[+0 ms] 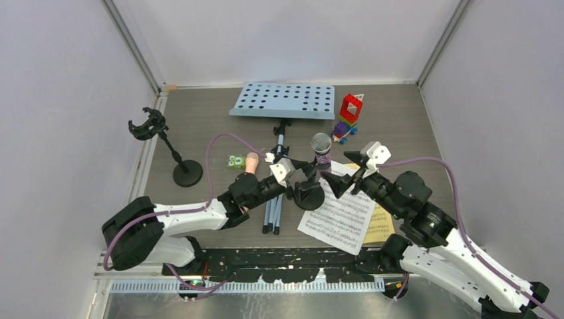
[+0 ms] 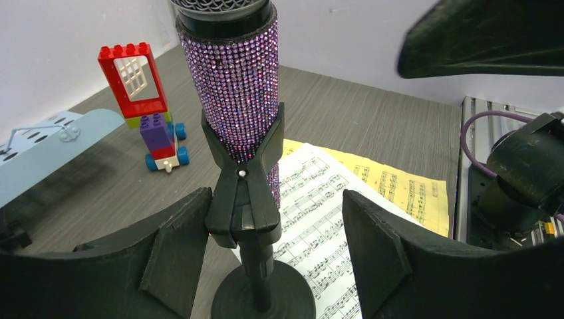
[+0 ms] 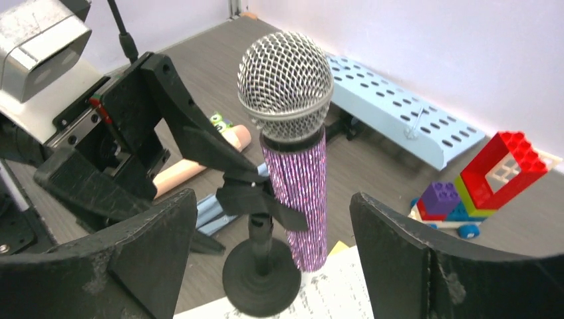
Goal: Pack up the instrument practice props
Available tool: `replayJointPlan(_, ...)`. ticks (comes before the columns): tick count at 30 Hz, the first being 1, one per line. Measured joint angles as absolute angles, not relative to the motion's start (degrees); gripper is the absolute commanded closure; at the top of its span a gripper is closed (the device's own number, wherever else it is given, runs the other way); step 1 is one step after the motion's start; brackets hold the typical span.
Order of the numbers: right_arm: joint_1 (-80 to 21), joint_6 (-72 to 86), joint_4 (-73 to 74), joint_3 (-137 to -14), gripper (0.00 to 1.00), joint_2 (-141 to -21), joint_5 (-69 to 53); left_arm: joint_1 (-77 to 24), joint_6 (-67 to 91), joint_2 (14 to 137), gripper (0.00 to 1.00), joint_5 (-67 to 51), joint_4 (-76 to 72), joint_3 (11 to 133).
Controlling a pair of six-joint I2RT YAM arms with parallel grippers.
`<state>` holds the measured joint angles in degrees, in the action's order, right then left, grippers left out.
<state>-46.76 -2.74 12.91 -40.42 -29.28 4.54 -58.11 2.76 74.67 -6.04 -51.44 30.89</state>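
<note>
A purple glitter microphone (image 1: 321, 151) stands upright in a black round-based mic holder (image 1: 309, 197) at the table's middle. The holder's base rests partly on the white score sheet (image 1: 338, 214), which lies over the yellow score sheet (image 1: 381, 226). My left gripper (image 2: 269, 259) is open around the holder's clip (image 2: 243, 199); its left finger is almost touching the clip and its right finger stands apart. My right gripper (image 3: 273, 259) is open from the other side, with the microphone (image 3: 296, 179) and the holder (image 3: 261, 276) ahead of its fingertips. A peach microphone (image 1: 251, 161) lies flat. The pale-blue music rack (image 1: 284, 100) lies behind.
A second black mic holder (image 1: 186, 173) stands at the left without a microphone. The rack's folded tripod legs (image 1: 275, 209) lie beside my left gripper. A small green block (image 1: 234, 161) sits by the peach microphone. A colourful toy brick car (image 1: 349, 116) stands at the back right. Walls enclose three sides.
</note>
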Motion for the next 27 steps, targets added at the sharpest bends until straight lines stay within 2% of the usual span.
replayJointPlan(4, -46.8, -5.6, 4.3, -37.9, 0.22, -31.9, 4.5, -58.1, 2.8, 74.7, 0.28, -6.0, -51.7, 30.6)
replayJointPlan(18, -46.8, -10.8, -7.7, -36.1, 0.22, -40.5, 4.6, -58.2, 2.7, 76.6, 0.23, -6.1, -53.7, 30.6)
replayJointPlan(27, -46.8, -12.8, -10.9, -34.1, 0.38, -42.4, 6.9, -58.2, 2.5, 76.6, 0.25, -6.0, -53.6, 30.6)
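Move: The microphone stands upright in its stand's holder, its middle about 6 cm ahead of the right hand, 4 cm to its left and 4 cm lower. The microphone stand's base lies some 5 cm ahead of the right hand, 7 cm left and 25 cm below; the white music sheet is spread 25 cm below, about 1 cm ahead and 3 cm right. For the left hand, the microphone is about 4 cm ahead, 3 cm right and 5 cm up. No clear grip yet: the right hand brings its fingers up around the upper handle of the microphone, just under the mesh head, going forward about 5 cm and left some 3 cm, rising a touch at first and then sinking. Its fingertips tip up about 10 degrees while the wide-open fingers narrow to about two-thirds. The left hand stays with its fingers around the stand's holder. ##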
